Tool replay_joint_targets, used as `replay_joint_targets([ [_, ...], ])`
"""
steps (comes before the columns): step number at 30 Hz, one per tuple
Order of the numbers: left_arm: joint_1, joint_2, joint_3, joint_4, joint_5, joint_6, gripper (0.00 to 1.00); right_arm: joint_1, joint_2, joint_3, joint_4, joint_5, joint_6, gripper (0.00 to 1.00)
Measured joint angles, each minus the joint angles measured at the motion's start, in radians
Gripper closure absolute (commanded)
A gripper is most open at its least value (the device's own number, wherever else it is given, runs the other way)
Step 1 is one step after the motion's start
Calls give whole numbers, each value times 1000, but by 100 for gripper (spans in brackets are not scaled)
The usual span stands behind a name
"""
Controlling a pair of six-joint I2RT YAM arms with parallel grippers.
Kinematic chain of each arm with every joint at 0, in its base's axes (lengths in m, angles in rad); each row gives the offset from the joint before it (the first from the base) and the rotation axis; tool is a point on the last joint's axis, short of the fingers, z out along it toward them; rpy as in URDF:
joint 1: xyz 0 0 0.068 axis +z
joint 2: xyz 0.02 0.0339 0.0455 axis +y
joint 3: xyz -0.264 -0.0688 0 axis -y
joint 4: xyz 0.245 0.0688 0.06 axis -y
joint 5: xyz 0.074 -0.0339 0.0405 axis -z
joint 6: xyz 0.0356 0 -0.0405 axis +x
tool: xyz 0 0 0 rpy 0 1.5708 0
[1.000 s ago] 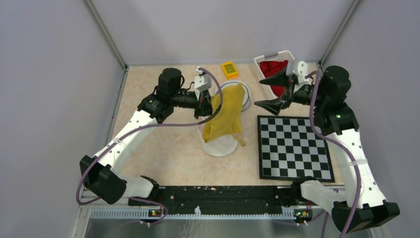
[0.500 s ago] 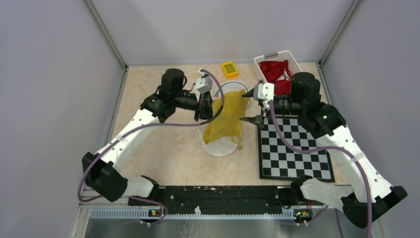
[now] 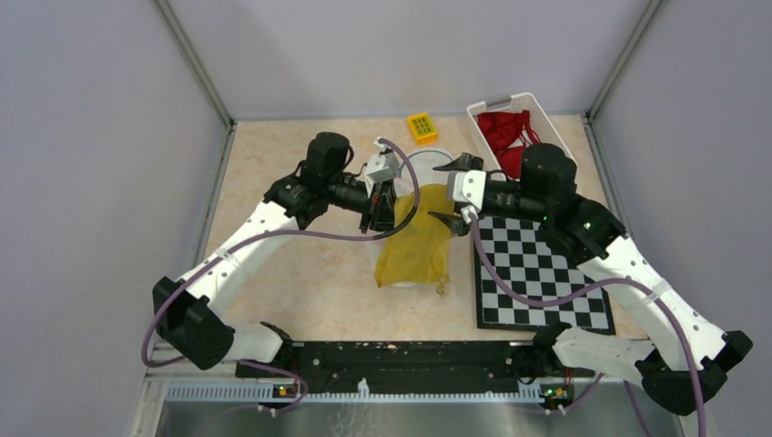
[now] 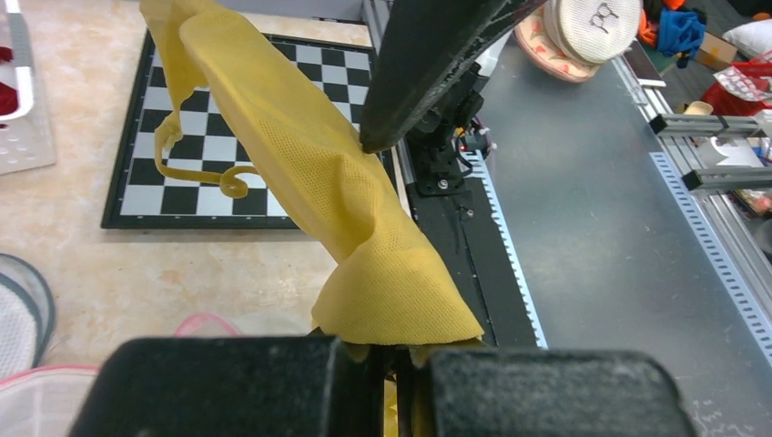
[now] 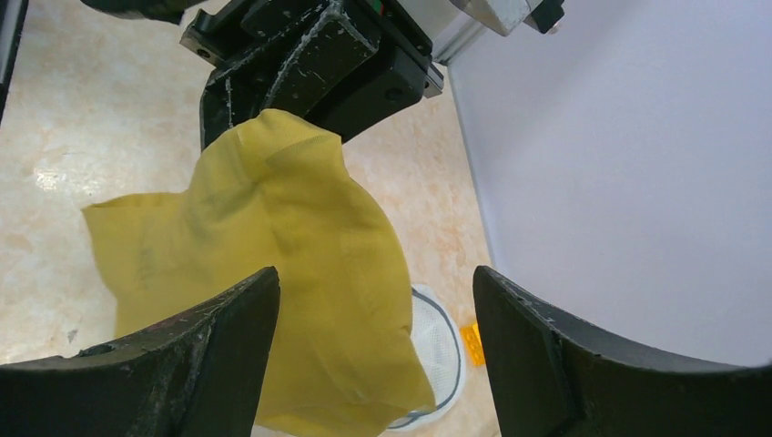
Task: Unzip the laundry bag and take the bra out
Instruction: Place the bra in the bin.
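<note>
A yellow bra (image 3: 414, 244) hangs above the middle of the table, with my left gripper (image 3: 378, 206) shut on its upper edge. In the left wrist view the bra (image 4: 309, 155) rises out of the closed left gripper (image 4: 401, 364), its strap curling over the checkerboard. My right gripper (image 3: 441, 191) is open just right of the bra's top. In its own view the right gripper (image 5: 375, 284) has its jaws spread on either side of the bra (image 5: 273, 273), not touching it. The white mesh laundry bag (image 3: 426, 158) lies under and behind the bra, also visible as the laundry bag (image 5: 439, 346).
A white basket (image 3: 533, 100) with red garments stands at the back right. A small yellow block (image 3: 421, 127) lies at the back centre. A checkerboard (image 3: 546, 273) covers the right side, partly under the right arm.
My right arm swung left from the basket to the bra, still open. The left gripper shifted slightly toward me with the bra, which still hangs over the bag.
</note>
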Motion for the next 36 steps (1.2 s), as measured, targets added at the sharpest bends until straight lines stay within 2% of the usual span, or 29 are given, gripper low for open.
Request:
replay_joint_targets([
  [7,-8,0,0,-29,13,27,100,3,11,2,-54,-58,-16,28],
  [8,-8,0,1,-29,13,29,100,3,16,2,-69,-69,-16,31],
  [11,-8,7,11,-34,13,39,100,3,33,10,-120,-87,-18,47],
  [13,-8,13,20,-45,13,52,100,3,45,21,-140,-86,-20,65],
  [19,-9,13,36,-103,9,108,100,3,48,52,-159,-65,-27,100],
  [28,-10,13,42,-150,-39,195,99,6,49,83,-154,0,-13,100],
  [29,-10,13,42,-150,-44,201,93,7,49,88,-159,1,-13,100],
  [32,-10,13,42,-151,-55,217,64,9,48,97,-156,12,-8,100],
  [33,-10,13,42,-153,-60,220,45,9,48,99,-154,24,-6,100],
  [34,-10,13,42,-156,-66,223,32,9,48,100,-148,39,-4,100],
  [36,-9,13,42,-159,-82,219,19,8,48,100,-137,62,-4,100],
])
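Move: The bra hangs from the left gripper's shut fingers. Its middle is about 6 cm to the left of the open right gripper, 3 cm back and some 11 cm below. From the left gripper it lies about 6 cm to the right and 5 cm down. The white laundry bag lies on the table about 10 cm ahead of the right gripper, 8 cm left and 34 cm below; at table height the bin is roughly 35 cm ahead and 28 cm right. Dip the open right gripper about 3 cm down and a little back onto the upper right edge of the bra, shut its fingers fully to pinch the cloth, then raise it some 3 cm again, easing forward. Keep the left grip closed, letting that hand sink only a centimetre or so, and once the right has the cloth spread the left fingers more than halfway. ##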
